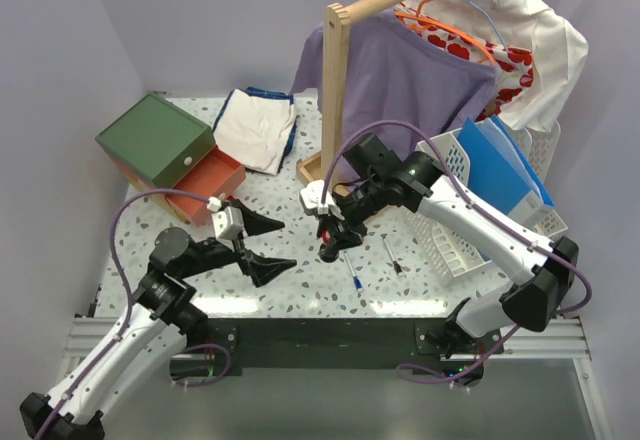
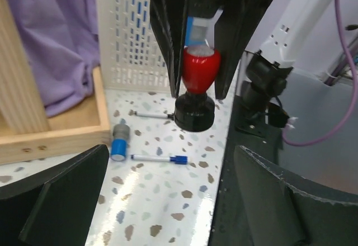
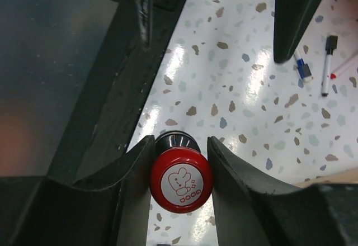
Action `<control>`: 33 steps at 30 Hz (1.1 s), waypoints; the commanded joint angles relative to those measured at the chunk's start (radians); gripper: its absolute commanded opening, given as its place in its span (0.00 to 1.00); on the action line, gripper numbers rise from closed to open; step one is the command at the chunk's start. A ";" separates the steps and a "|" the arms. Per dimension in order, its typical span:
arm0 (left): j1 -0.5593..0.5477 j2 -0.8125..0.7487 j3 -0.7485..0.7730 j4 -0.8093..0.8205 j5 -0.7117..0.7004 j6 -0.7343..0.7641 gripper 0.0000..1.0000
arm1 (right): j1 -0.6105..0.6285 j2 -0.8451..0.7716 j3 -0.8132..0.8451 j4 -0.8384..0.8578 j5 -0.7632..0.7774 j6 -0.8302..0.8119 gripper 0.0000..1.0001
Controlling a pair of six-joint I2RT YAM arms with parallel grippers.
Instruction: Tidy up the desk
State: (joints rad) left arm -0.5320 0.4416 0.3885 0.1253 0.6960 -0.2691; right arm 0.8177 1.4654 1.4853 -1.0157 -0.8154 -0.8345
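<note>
My right gripper [image 1: 333,237] is shut on a red stamp [image 3: 181,181] with a black base [image 2: 194,112], its fingers [image 3: 134,173] pressing both sides. The stamp is upright, high over the white speckled desk [image 1: 300,285] near the black front rail. It does not touch the desk. The stamp's top shows a rabbit drawing and the word GOOD. My left gripper [image 1: 288,243] stands wide open just left of the stamp, with nothing between its fingers [image 2: 61,195].
A blue-capped marker [image 2: 159,158], a black-capped pen [image 2: 151,114] and a small blue and grey cylinder [image 2: 119,142] lie near the stamp. A white basket [image 1: 470,235] with blue folders is right. A wooden clothes rack [image 1: 338,90], folded clothes [image 1: 257,128] and a green-topped drawer box [image 1: 155,138] stand behind.
</note>
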 commanded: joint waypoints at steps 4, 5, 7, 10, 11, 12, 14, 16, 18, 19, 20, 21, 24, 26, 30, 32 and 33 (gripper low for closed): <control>-0.017 0.063 -0.026 0.264 0.119 -0.114 1.00 | -0.003 -0.073 -0.010 -0.020 -0.134 -0.025 0.00; -0.028 0.071 -0.030 0.275 0.108 -0.119 1.00 | -0.003 -0.065 -0.005 -0.009 -0.136 -0.020 0.00; -0.045 0.095 -0.033 0.290 0.091 -0.117 1.00 | -0.006 -0.060 0.007 0.017 -0.137 0.011 0.00; -0.098 0.127 -0.033 0.292 0.045 -0.092 1.00 | -0.011 -0.047 0.024 0.052 -0.145 0.063 0.00; -0.129 0.138 -0.031 0.289 0.010 -0.082 1.00 | -0.011 -0.040 0.030 0.057 -0.148 0.083 0.00; -0.146 0.157 -0.024 0.272 -0.012 -0.068 1.00 | -0.011 -0.034 0.036 0.060 -0.149 0.090 0.00; -0.190 0.177 -0.011 0.248 -0.085 -0.024 1.00 | -0.011 -0.028 0.050 0.078 -0.157 0.121 0.00; -0.209 0.201 0.001 0.232 -0.118 0.007 1.00 | -0.011 -0.020 0.058 0.080 -0.163 0.130 0.00; -0.226 0.213 0.004 0.256 -0.159 0.013 1.00 | -0.011 -0.020 0.055 0.089 -0.177 0.146 0.00; -0.230 0.216 0.004 0.267 -0.167 0.016 1.00 | -0.011 -0.020 0.047 0.101 -0.180 0.153 0.00; -0.240 0.221 0.006 0.276 -0.182 0.016 1.00 | -0.011 -0.022 0.044 0.106 -0.188 0.161 0.00; -0.243 0.235 0.009 0.292 -0.187 0.018 1.00 | -0.011 -0.022 0.040 0.112 -0.188 0.167 0.00; -0.263 0.265 0.021 0.312 -0.190 0.021 1.00 | -0.011 -0.020 0.027 0.144 -0.182 0.195 0.00; -0.281 0.279 0.024 0.320 -0.196 0.024 1.00 | -0.011 -0.014 0.021 0.181 -0.171 0.228 0.00; -0.309 0.295 0.020 0.344 -0.225 0.027 1.00 | -0.011 -0.001 0.033 0.197 -0.165 0.250 0.00; -0.319 0.289 0.015 0.358 -0.242 0.027 0.98 | -0.012 0.001 0.030 0.207 -0.163 0.258 0.00; -0.322 0.278 0.009 0.370 -0.250 0.027 0.98 | -0.011 0.003 0.027 0.207 -0.163 0.259 0.00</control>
State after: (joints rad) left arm -0.8360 0.7383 0.3691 0.3920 0.4961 -0.2687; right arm 0.8104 1.4635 1.4998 -0.8627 -0.9585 -0.6163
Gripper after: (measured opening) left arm 0.989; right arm 0.429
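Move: The red-and-black bottle hangs in my right fingers, its middle barely 2 cm left of and below that hand point. From my open left hand the bottle is roughly 9 cm to the right, level fore and aft, some 3 cm lower; from my right hand, the left gripper is about 10 cm left and 2 cm up. On the desk, 20 cm below my right hand, the blue marker lies 7 cm ahead and 7 cm right, the blue-capped cylinder 15 cm ahead and 7 cm right. I bring my hands together for a handover: my left hand, fingers kept wide open, goes about 6 cm right and sinks some 2.5 cm to bring its fingertips around the bottle. My right hand keeps its pinch on the red part, first eases back a little, then shifts left while rising about 3.5 cm in all, tilting roughly 10 degrees. ##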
